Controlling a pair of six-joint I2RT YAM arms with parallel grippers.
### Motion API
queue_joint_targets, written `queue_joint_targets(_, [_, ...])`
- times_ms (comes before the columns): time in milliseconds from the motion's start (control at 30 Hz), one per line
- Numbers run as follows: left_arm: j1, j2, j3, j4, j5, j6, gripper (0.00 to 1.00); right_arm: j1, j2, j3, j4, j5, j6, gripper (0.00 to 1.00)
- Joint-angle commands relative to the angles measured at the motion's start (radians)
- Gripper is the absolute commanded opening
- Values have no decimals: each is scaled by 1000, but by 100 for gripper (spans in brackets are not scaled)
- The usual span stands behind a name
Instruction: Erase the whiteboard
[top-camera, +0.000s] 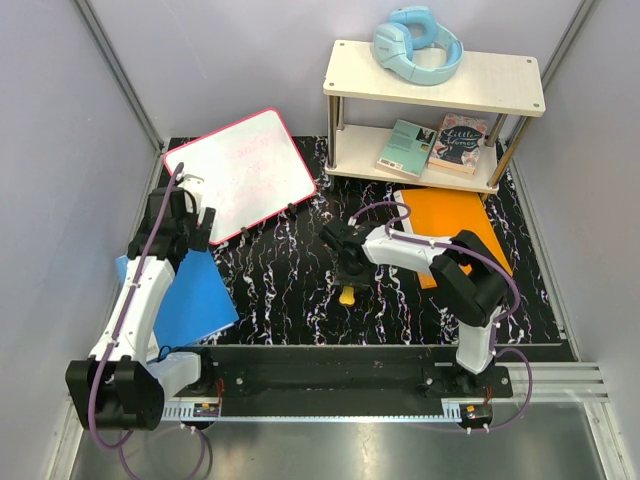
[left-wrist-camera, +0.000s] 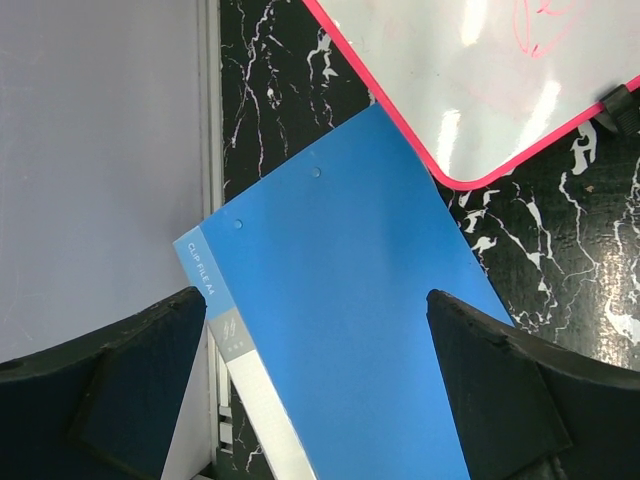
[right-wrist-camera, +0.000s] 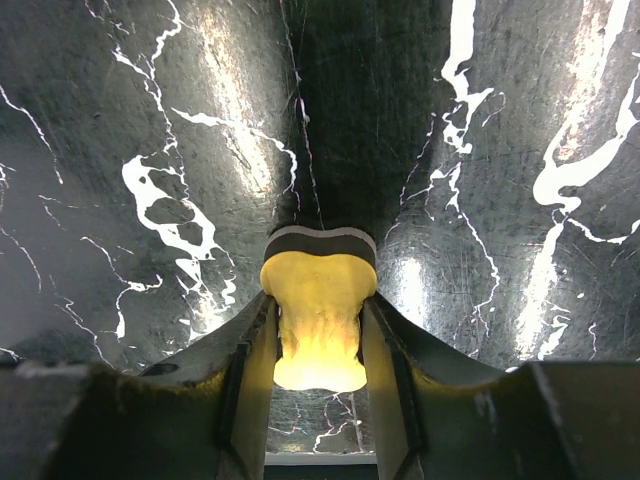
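The whiteboard (top-camera: 240, 172), white with a pink-red rim and faint pink scribbles, lies tilted at the back left of the black marbled mat; its near corner (left-wrist-camera: 500, 80) shows in the left wrist view. My left gripper (top-camera: 197, 232) hovers open just in front of that corner, above a blue folder (left-wrist-camera: 340, 330), with nothing between its wide-spread fingers (left-wrist-camera: 315, 300). My right gripper (top-camera: 348, 275) is low over the mat's middle, shut on a yellow sponge eraser (right-wrist-camera: 318, 300) with a dark felt face. The sponge is squeezed in at its waist between the fingers. The eraser's end (top-camera: 347, 296) sticks out toward me.
The blue folder (top-camera: 195, 295) lies at the mat's left edge, partly over the rail. An orange folder (top-camera: 455, 225) lies at right, under the right arm. Behind it a two-level shelf (top-camera: 435, 80) holds headphones (top-camera: 417, 45) and books (top-camera: 405, 148). A black clip (left-wrist-camera: 622, 105) sits on the whiteboard's near edge.
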Motion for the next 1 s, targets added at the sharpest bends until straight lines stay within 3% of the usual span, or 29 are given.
queue_joint_targets(0, [3, -4, 45, 7, 41, -7, 99, -1, 20, 24, -9, 5, -9, 44])
queue_joint_targets(233, [45, 22, 36, 7, 88, -13, 99, 4, 32, 35, -9, -3, -17, 40])
queue_joint_targets(300, [61, 49, 31, 3, 159, -2, 99, 2, 35, 38, -9, -3, -17, 26])
queue_joint_targets(467, [129, 162, -4, 19, 274, 26, 99, 2, 17, 19, 43, -38, -34, 12])
queue_joint_targets(700, [489, 432, 129, 30, 786, -56, 99, 4, -18, 32, 163, -44, -98, 4])
queue_joint_targets(867, [569, 575, 215, 85, 1038, -80, 99, 2, -73, 50, 362, -62, -202, 3])
queue_joint_targets(967, [580, 640, 255, 121, 1186, -108, 99, -10, -37, 151, 409, -64, -248, 3])
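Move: The eraser already stands between the right hand's parted fingers, straight below and within about 1 cm; the whiteboard's middle lies some 26 cm ahead and 26 cm left of that hand, the orange folder about 11 cm ahead and 24 cm right. From the left hand, the whiteboard's middle is roughly 16 cm ahead, 12 cm right and 18 cm below; the blue file lies about 11 cm back, 2 cm left, equally low. Right fingers pinch the eraser, carrying it left-forward about 6 cm towards the whiteboard; left hand sinks 11 cm, leftward. ##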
